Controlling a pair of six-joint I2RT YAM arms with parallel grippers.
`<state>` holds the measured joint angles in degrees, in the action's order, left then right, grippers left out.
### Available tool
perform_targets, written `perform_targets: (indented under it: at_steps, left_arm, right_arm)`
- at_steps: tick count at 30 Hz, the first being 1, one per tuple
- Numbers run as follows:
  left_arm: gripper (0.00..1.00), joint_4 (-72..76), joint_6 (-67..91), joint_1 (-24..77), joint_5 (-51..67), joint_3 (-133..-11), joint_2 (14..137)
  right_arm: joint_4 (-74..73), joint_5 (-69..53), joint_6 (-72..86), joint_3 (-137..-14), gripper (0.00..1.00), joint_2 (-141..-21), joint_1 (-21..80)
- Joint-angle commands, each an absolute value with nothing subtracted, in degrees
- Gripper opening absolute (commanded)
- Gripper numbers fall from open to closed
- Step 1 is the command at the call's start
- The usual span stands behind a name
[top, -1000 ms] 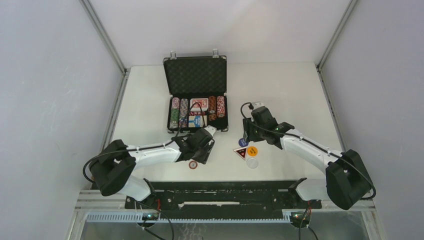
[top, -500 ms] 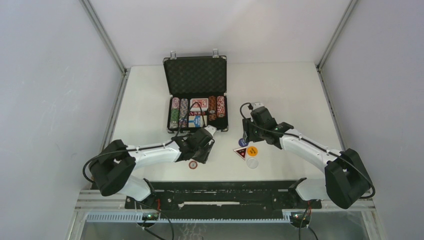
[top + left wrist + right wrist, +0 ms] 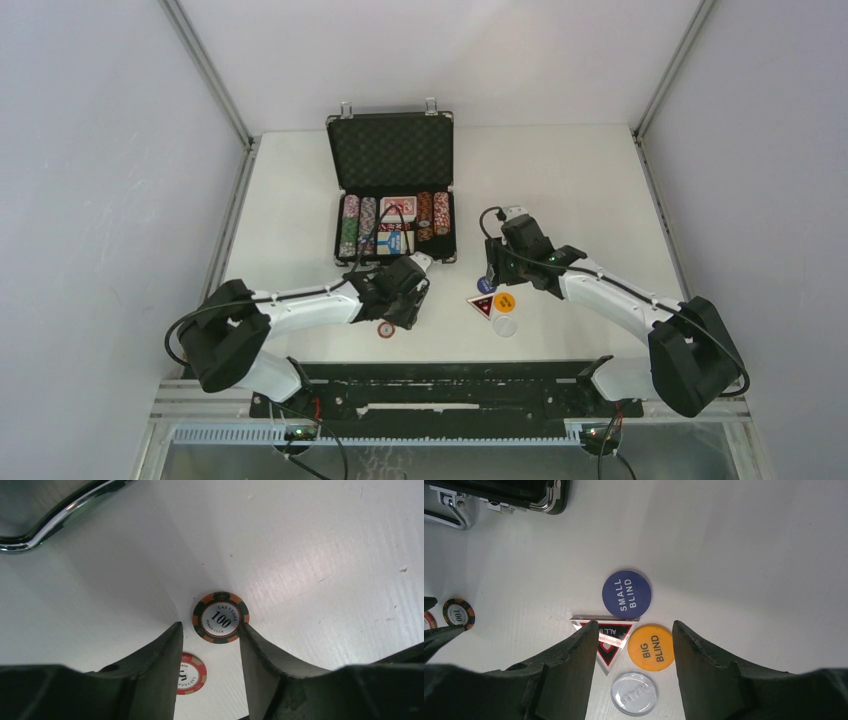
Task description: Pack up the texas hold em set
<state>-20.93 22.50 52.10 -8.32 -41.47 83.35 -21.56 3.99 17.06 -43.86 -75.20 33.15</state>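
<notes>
The black silver-edged case (image 3: 390,150) lies open at the table's middle back, with rows of striped chips (image 3: 350,226) and red and blue card decks (image 3: 396,211) inside. My left gripper (image 3: 210,625) is open and low over the table in front of the case. A green-and-orange "100" chip (image 3: 220,617) lies flat between its tips, the right fingertip (image 3: 245,630) touching its edge. A red chip (image 3: 192,674) lies just beside it. My right gripper (image 3: 635,625) hangs open over the dealer buttons: blue "small blind" (image 3: 626,594), triangular "all in" (image 3: 616,637), orange "big blind" (image 3: 651,647) and clear "dealer" (image 3: 634,693).
The case's metal handle (image 3: 50,520) curves along the table just beyond my left gripper. From above, the red chip (image 3: 386,328) lies near the table's front edge, and the buttons (image 3: 504,301) lie right of it. A black rail (image 3: 430,385) runs along the front.
My left jaws have widened a little around the 100 chip. Both arms have hardly moved.
</notes>
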Motion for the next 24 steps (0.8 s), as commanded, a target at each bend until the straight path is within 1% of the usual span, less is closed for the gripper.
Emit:
perform_targets:
  at_steps: [1,3,5,14,24]
  left_arm:
    - [0.59,-21.94,21.90,52.03,-6.87,-44.69,82.21]
    - [0.67,-21.72,21.82,51.97,-6.11,-44.69,82.12]
    - [0.70,-21.50,21.80,52.03,-5.49,-44.69,82.17]
    - [0.70,-20.98,21.68,52.84,-4.28,-45.62,82.80]
    - [0.64,-21.35,22.10,54.56,-4.38,-46.44,87.01]
  right_arm:
    - [-19.29,4.40,17.40,-44.01,0.64,-75.01,33.40]
    - [-19.17,4.45,17.33,-43.95,0.64,-75.05,33.40]
    - [-19.08,4.45,17.37,-44.00,0.64,-75.19,33.41]
    - [-18.81,4.40,17.05,-44.03,0.64,-75.32,33.22]
    - [-18.87,4.56,16.99,-43.79,0.64,-75.31,33.14]
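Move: The 100 chip lies almost between the left fingers, about 1 cm ahead of the left hand, 1 cm to its right and 2 cm below. From that same hand the red chip is some 2 cm back and 3 cm left, and the case handle roughly 10 cm straight ahead. From the right hand the 100 chip lies about 22 cm left, 4 cm back and 7 cm below. The left fingers spread, then the hand shifts about 2 cm right, bringing its left fingertip to the 100 chip's edge. ##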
